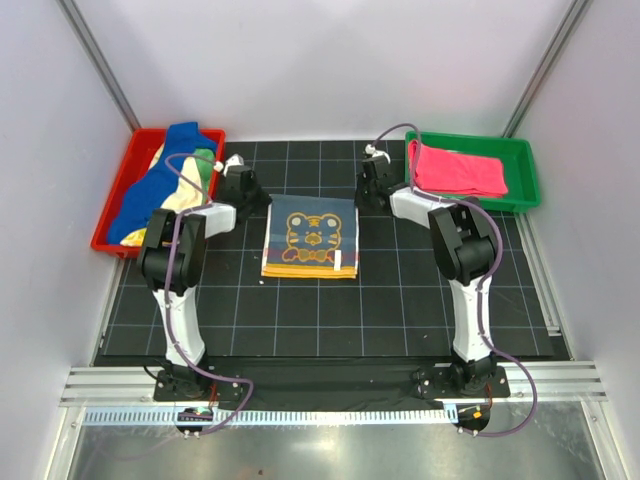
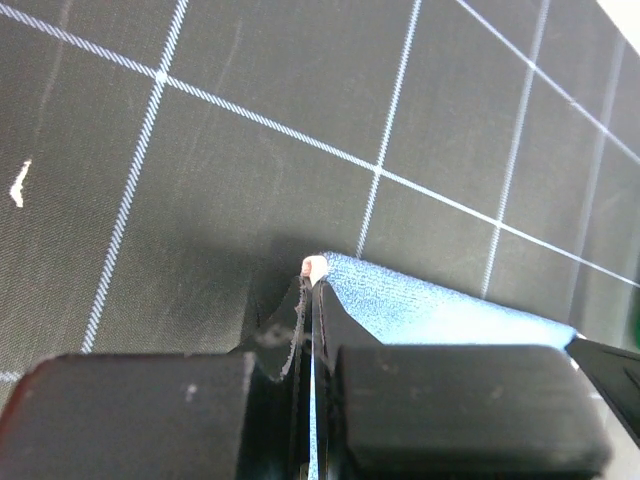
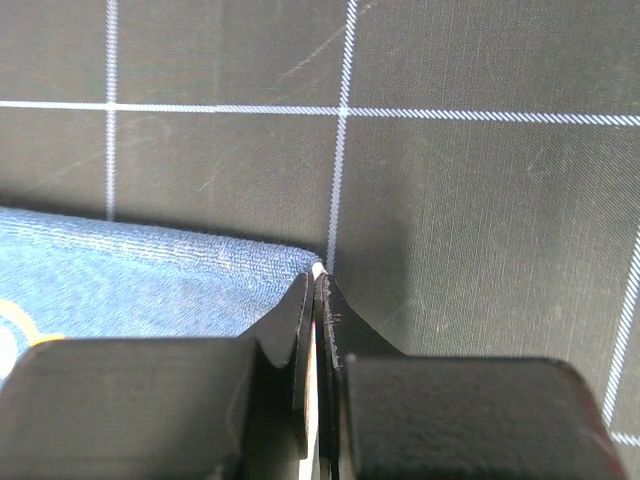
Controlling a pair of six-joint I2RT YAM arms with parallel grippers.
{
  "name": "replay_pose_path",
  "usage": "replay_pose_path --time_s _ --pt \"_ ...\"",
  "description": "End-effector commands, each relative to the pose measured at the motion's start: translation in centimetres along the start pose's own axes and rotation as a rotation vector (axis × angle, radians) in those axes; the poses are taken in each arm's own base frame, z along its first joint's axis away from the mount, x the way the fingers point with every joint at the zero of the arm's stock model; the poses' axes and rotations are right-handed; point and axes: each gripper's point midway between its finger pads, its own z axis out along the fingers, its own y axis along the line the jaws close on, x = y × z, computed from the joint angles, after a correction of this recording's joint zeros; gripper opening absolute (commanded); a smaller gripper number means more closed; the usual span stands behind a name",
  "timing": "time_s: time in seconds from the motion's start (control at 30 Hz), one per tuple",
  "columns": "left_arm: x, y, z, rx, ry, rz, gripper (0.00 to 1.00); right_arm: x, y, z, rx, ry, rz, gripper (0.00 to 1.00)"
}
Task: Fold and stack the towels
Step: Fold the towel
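Note:
The tiger towel (image 1: 310,235) lies on the black mat between the arms, blue side with the tiger face up and an orange-yellow band along its near edge. My left gripper (image 1: 264,200) is shut on the towel's far left corner. In the left wrist view the gripper (image 2: 312,275) pinches the blue cloth (image 2: 440,310) low over the mat. My right gripper (image 1: 361,198) is shut on the far right corner. In the right wrist view the gripper (image 3: 318,275) pinches the blue cloth (image 3: 150,280) at its corner.
A red tray (image 1: 108,215) at the back left holds a heap of blue, yellow and green towels (image 1: 165,175). A green tray (image 1: 527,175) at the back right holds a folded pink-red towel (image 1: 460,168). White walls stand close on both sides.

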Motion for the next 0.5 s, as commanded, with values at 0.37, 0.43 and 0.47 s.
replay_pose_path --time_s 0.37,0.43,0.47 --pt "-2.9 -3.9 -5.6 0.302 -0.084 -0.1 0.0 -5.1 3.5 -8.5 -0.133 -0.277 0.047 0.01" --pt "-1.7 -3.1 -6.2 0.29 -0.062 -0.099 0.0 -4.3 3.6 -9.4 -0.134 -0.279 0.044 0.01" --pt "-1.9 -3.3 -7.0 0.296 -0.071 -0.1 0.0 -3.9 3.9 -9.7 -0.138 -0.277 0.042 0.01"
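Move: Each hand already holds one far corner of the towel, a few centimetres above the table. The towel's near-left corner lies about 24 cm straight back from the left hand, 3 cm lower; the bear face is 13 cm back and 12 cm right, and the red bin 28 cm left, level with it. From the right hand the near-right corner is about 24 cm back and 2 cm left, the white tag 19 cm back and 6 cm left, the green tray 31 cm right and 8 cm farther out. Keeping the towel's far corners pinched in shut fingers, both hands lift and draw back towards its near edge. The right climbs faster, about 7 cm up and some 4 cm back, fingertips tilting up about 10 degrees; the left goes roughly 3 cm up and as far back, its left side rolling down about 10 degrees. ##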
